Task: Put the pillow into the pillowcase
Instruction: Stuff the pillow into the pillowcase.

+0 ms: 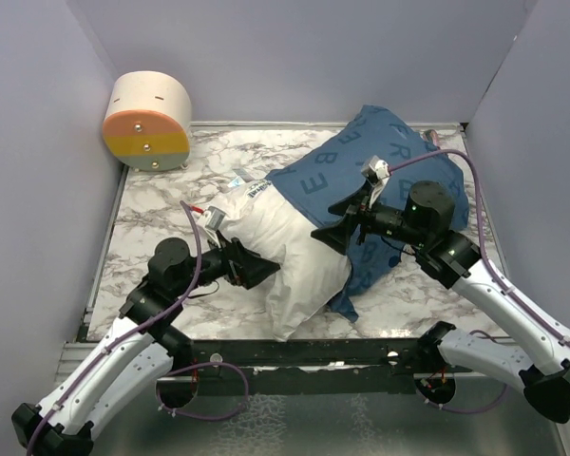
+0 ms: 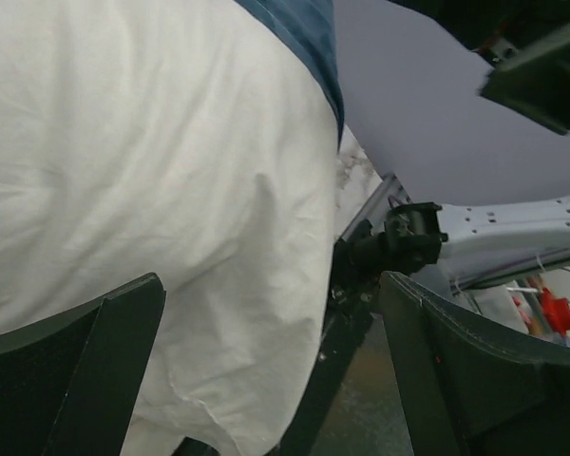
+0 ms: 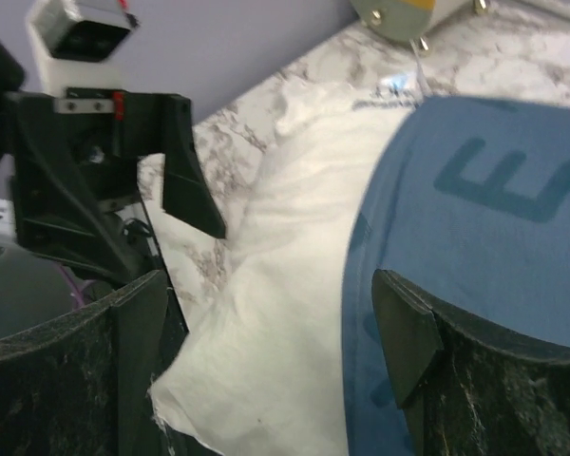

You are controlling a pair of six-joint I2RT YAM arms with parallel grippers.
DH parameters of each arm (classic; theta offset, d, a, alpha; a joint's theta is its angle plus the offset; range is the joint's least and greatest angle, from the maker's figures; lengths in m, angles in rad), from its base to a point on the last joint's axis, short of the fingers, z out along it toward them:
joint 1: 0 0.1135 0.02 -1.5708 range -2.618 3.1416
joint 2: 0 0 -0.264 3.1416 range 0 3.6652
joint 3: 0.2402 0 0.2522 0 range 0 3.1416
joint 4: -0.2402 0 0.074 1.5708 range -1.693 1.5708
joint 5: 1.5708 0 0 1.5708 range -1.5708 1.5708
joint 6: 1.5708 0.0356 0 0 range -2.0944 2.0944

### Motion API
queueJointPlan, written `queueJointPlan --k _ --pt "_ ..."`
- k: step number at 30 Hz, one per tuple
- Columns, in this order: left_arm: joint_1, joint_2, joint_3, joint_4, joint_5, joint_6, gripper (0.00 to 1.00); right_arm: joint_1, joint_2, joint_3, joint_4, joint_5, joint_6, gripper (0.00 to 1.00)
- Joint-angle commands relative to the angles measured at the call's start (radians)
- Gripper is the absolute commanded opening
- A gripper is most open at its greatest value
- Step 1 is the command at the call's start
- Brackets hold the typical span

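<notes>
The white pillow (image 1: 290,261) lies slantwise on the marble table, its far half inside the dark blue lettered pillowcase (image 1: 380,157). The near half sticks out toward the front edge. My left gripper (image 1: 258,271) is open at the pillow's left side. In the left wrist view the pillow (image 2: 152,180) bulges between the spread fingers of this gripper (image 2: 271,285), with the pillowcase hem (image 2: 304,28) above. My right gripper (image 1: 334,233) is open over the case's mouth. Its wrist view shows the gripper (image 3: 271,285) above the pillow (image 3: 285,294) and the pillowcase (image 3: 484,218).
A round beige drum with orange and yellow bands (image 1: 148,121) stands at the back left corner. Lavender walls close in the marble table (image 1: 152,223) on three sides. A black rail (image 1: 361,351) runs along the front edge by the arm bases.
</notes>
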Motion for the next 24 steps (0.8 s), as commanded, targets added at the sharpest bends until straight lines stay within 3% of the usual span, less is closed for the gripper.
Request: queueJointPlan --k 1,8,13,15,18,22,24 --pt "-0.072 -0.004 -0.014 0.014 0.04 -0.1 0.99 -0.017 -0.048 -0.075 -0.09 0.09 0.031 0.87" --pt "-0.402 0.265 -0.022 0.122 -0.366 -0.012 0.99 -0.024 -0.13 -0.098 -0.179 0.182 0.05 0.87" --pt "-0.347 0.36 -0.03 0.3 -0.609 0.074 0.96 -0.024 -0.227 -0.159 -0.221 0.212 0.117 0.86" --pt "-0.27 0.424 -0.009 0.404 -0.563 0.072 0.83 -0.024 -0.272 -0.197 -0.233 0.208 0.167 0.85" --pt "-0.216 0.551 0.064 0.522 -0.472 0.076 0.42 -0.024 -0.348 -0.234 -0.289 0.264 0.208 0.8" --pt "-0.211 0.722 0.204 0.571 -0.353 0.096 0.2 -0.024 -0.381 -0.266 -0.37 0.361 0.241 0.64" --pt "-0.209 0.792 0.245 0.586 -0.306 0.09 0.16 -0.024 -0.355 -0.286 -0.368 0.387 0.249 0.61"
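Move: The loose near end of the pillow sags about 8 cm to the right of my open left hand, some 3 cm back and 10 cm below. The pillowcase's rim crosses the pillow about 15 cm ahead and 12 cm right of that hand. From my right hand, also open, the pillowcase's near corner lies roughly 8 cm back, 6 cm to the right and 17 cm down. I swing my left hand back, right and down about 9 cm with open fingers to the pillow's sagging near end, then drive some 13 cm forward from its rearmost point, pushing the end towards the pillowcase while my fingers close and pinch the white cloth. My right hand drops and draws right about 8 cm each, easing back towards the pillowcase's near corner, turning some 20 degrees clockwise and beginning to close. ##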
